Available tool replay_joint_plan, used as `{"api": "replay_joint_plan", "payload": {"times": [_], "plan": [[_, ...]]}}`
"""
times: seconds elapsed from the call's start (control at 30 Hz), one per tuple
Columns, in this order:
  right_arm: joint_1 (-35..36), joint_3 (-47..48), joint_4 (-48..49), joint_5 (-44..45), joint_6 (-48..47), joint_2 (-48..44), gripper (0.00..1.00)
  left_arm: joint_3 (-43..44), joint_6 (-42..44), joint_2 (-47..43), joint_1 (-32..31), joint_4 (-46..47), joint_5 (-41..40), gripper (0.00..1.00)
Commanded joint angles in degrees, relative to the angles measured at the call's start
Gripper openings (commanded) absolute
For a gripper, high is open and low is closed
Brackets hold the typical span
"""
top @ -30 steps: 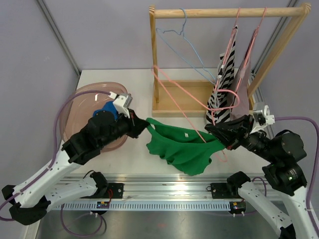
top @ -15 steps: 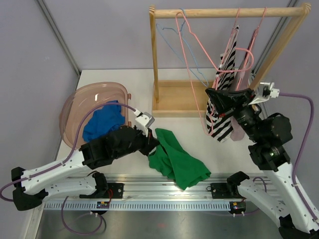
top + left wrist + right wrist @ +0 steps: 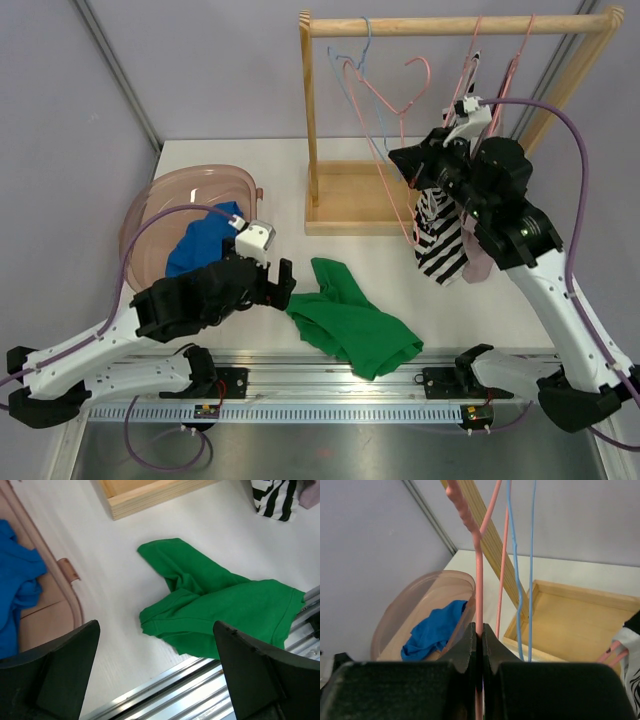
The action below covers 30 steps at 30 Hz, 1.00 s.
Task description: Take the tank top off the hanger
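The green tank top (image 3: pixel 350 320) lies crumpled on the white table near the front edge, off the hanger; the left wrist view shows it too (image 3: pixel 215 605). Just left of it my left gripper (image 3: pixel 284 283) is open, its fingers (image 3: pixel 55 670) wide apart with nothing between them. The bare pink hanger (image 3: pixel 388 98) is up by the wooden rail, and my right gripper (image 3: pixel 405 165) is shut on its wire. In the right wrist view the jaws (image 3: pixel 479 635) pinch the pink hanger (image 3: pixel 478 580).
A wooden rack (image 3: pixel 450 24) stands at the back with a blue hanger (image 3: pixel 352 75) and a striped garment (image 3: pixel 440 240) on another pink hanger. A pink basin (image 3: pixel 165 190) holding blue cloth (image 3: pixel 205 240) sits at the left. A metal rail (image 3: pixel 350 385) runs along the near edge.
My left gripper has opened, let go of the green tank top and drawn back to the left. The right arm has lifted the pink hanger up toward the rail.
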Motion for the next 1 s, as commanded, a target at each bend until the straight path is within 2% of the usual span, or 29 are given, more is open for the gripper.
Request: {"api": "replay_joint_plan", "payload": {"times": [0.0,0.07,0.17,0.57,0.73,0.97], "plan": [[0.4,8.9,-3.5,3.6,-3.0,4.7,0.00,1.3,1.7,-3.3,0.0,-3.4,-5.6,0.99],[1.8,12.8,-4.7,7.7,-4.5,7.2,0.00,0.2,1.3,-4.8,-0.1,-3.6,-6.5,0.99],[2.6,17.4,-5.4,8.9,-5.3,11.7,0.00,-1.4,1.4,-6.0,0.0,-2.6,-5.4,0.99],[7.6,38.7,-13.7,20.3,-6.8,31.7,0.00,-1.8,0.7,-4.0,-0.1,-3.6,-5.1,0.99],[8.4,47.6,-16.6,22.3,-7.1,37.3,0.00,-2.3,0.5,-4.0,-0.2,-3.6,-4.6,0.99],[8.5,55.2,-19.7,23.8,-6.3,43.6,0.00,-2.5,0.4,-4.1,-0.3,-3.5,-4.2,0.99]]}}
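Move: The right hand already holds the empty pink hanger; its place on the wooden rail, beside the blue hanger's hook, is about 17 cm ahead, 7 cm left and 10 cm up. The blue hanger's middle is some 15 cm ahead and 6 cm left, the striped top about 13 cm ahead, 10 cm right and lower. From the left hand that rail spot lies roughly 30 cm ahead, 15 cm right and 31 cm up. Right hand carries the pinched pink hanger about 15 cm forward and left towards the rail; open left drifts left. ##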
